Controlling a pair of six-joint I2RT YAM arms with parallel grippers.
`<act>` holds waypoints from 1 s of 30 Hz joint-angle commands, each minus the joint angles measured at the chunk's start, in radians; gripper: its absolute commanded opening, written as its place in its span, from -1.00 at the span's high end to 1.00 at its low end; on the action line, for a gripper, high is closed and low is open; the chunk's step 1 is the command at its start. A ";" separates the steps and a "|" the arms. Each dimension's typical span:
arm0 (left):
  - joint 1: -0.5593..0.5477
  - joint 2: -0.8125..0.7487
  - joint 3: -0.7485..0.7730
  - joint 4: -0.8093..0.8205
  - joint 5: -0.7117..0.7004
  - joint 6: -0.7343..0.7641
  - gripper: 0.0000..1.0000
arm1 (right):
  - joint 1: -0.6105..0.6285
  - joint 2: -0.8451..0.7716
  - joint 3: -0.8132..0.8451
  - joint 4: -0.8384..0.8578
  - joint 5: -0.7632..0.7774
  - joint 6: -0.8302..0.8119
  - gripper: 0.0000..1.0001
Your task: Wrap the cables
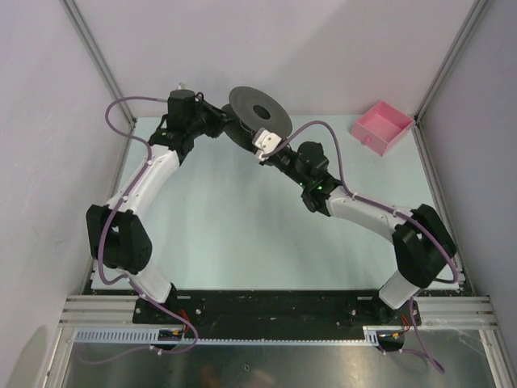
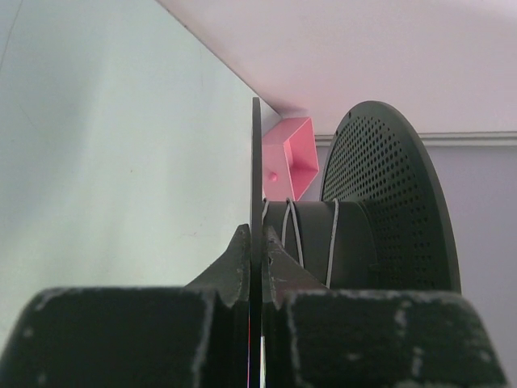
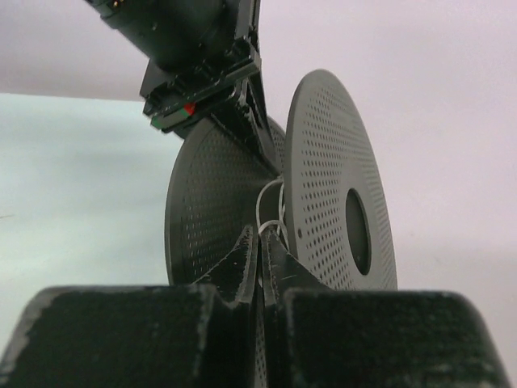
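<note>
A dark grey perforated spool is held up over the far middle of the table. My left gripper is shut on the thin edge of one flange, fingertips pinching it at the gripper. The cable, a thin whitish wire, runs in a few turns round the hub. In the right wrist view the cable loops out from between the two flanges. There my right gripper is shut on it at the fingertips. My right gripper is just in front of the spool.
A pink open box sits at the far right corner of the pale table, also in the left wrist view as the pink box. White walls enclose the back and sides. Purple hoses loop along both arms.
</note>
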 commanded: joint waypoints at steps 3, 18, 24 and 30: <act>-0.009 0.026 -0.080 0.236 0.088 -0.110 1.00 | 0.009 0.126 -0.009 0.327 0.086 -0.156 1.00; 0.013 0.307 -0.200 0.734 0.231 -0.168 1.00 | -0.062 0.450 -0.001 0.539 0.054 -0.446 1.00; 0.016 0.476 -0.151 0.828 0.217 -0.177 1.00 | -0.111 0.641 0.083 0.620 0.049 -0.512 1.00; 0.018 0.624 -0.081 0.903 0.209 -0.180 1.00 | -0.149 0.797 0.206 0.645 0.035 -0.562 1.00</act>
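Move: The spool, its lower flange already pinched by the left gripper, has its middle about 4 cm ahead of that hand, 5 cm to its right and a centimetre above. The right gripper, already holding the cable end, has the spool's middle some 7 cm ahead, 2 cm left and 1 cm up. The bare table spot to go down to lies roughly 13 cm ahead, 8 cm right and 30 cm below the left hand; from the right hand, 16 cm ahead, 1 cm right and 31 cm below. The pink box stands about 16 cm ahead, 40 cm right and 28 cm below the left hand. Bring the left gripper down about 23 cm towards the far part of the table, easing forward and a little right as it sinks, and keep the pinch on the spool's flange. Lower the right gripper alongside and reach forward some 13 cm, closing in on the hub between the flanges; roll it some 30 degrees so its left side dips, still gripping the cable. ##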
